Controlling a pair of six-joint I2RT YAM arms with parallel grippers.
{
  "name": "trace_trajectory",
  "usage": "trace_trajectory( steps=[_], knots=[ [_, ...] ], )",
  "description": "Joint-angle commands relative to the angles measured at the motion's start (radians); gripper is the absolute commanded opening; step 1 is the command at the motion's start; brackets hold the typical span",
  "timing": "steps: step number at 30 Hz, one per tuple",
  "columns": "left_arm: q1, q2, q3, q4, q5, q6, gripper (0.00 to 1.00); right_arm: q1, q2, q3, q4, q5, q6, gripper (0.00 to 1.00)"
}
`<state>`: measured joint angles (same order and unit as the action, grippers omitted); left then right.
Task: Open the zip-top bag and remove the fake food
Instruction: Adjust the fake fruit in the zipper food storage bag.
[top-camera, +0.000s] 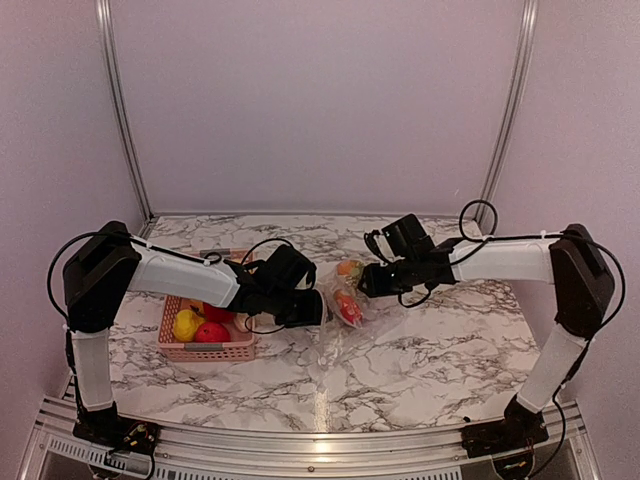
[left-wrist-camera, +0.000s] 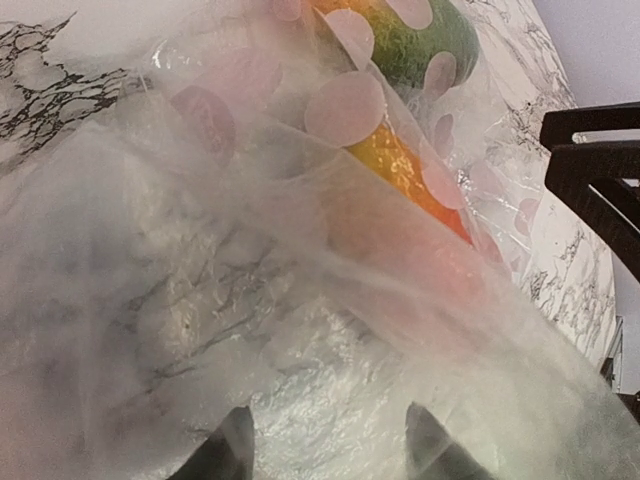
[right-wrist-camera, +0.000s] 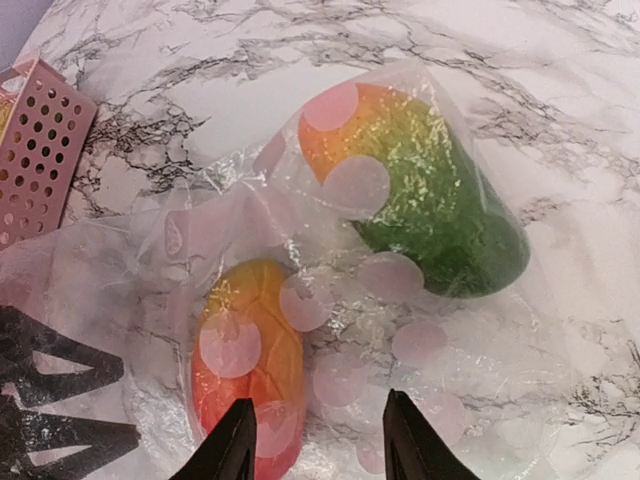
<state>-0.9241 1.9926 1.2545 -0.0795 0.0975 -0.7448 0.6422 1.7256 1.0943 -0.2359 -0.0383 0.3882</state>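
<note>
The zip-top bag (top-camera: 345, 300), clear crinkly plastic with pale pink dots, lies on the marble table between my two grippers. Inside it are two pieces of fake food: an orange-red piece (right-wrist-camera: 250, 350) and a green-and-orange piece (right-wrist-camera: 430, 200). My left gripper (top-camera: 310, 308) is at the bag's left side. In the left wrist view the film (left-wrist-camera: 300, 330) fills the frame and veils the parted fingertips (left-wrist-camera: 235, 445). My right gripper (right-wrist-camera: 320, 440) hovers open over the bag's right side, one tip above the orange-red piece and nothing clamped.
A pink perforated basket (top-camera: 205, 350) stands left of the bag, under the left arm, with a yellow fruit (top-camera: 187, 323) and a red fruit (top-camera: 212, 332) in it. Its corner (right-wrist-camera: 35, 150) shows in the right wrist view. Walls enclose the table's back and sides.
</note>
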Motion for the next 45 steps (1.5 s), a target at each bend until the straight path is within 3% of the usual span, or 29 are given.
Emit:
trace_trajectory(
  steps=[1, 15, 36, 45],
  knots=[
    [-0.005, -0.035, 0.007, 0.021, 0.005, 0.002, 0.52, 0.055, -0.02, -0.004, -0.039, -0.005, -0.017, 0.4],
    [-0.006, -0.035, -0.004, 0.022, 0.023, 0.01, 0.52, 0.064, 0.053, -0.031, 0.022, -0.056, 0.005, 0.3],
    [-0.007, -0.044, -0.013, 0.069, 0.003, -0.045, 0.54, 0.064, 0.071, -0.049, 0.053, 0.003, 0.05, 0.04],
    [-0.006, -0.036, -0.01, 0.067, -0.006, -0.05, 0.55, 0.065, 0.101, -0.033, 0.065, 0.009, 0.041, 0.02]
  ],
)
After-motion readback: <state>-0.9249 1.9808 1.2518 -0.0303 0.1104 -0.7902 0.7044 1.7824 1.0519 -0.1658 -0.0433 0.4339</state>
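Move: The red-orange fake fruit in the bag lies about 4 cm to the left of my right hand, some 2 cm back and about 6 cm below. The green mango is about 8 cm ahead of the red-orange fruit, and the loose film at the bag mouth lies about 11 cm back and 8 cm left of my right hand. From my left hand, under the film with its fingers half open, the red-orange fruit is about 4 cm ahead, 5 cm right and 3 cm lower. I swing my right hand about 3 cm back and 2 cm left towards the red-orange fruit, then sink about 3 cm beside its right flank, tipping only slightly. There I shut the fingers from under half open, nipping at the film from outside the bag. Late on, my left hand rises about 1.5 cm under the film, fingers staying half open. ##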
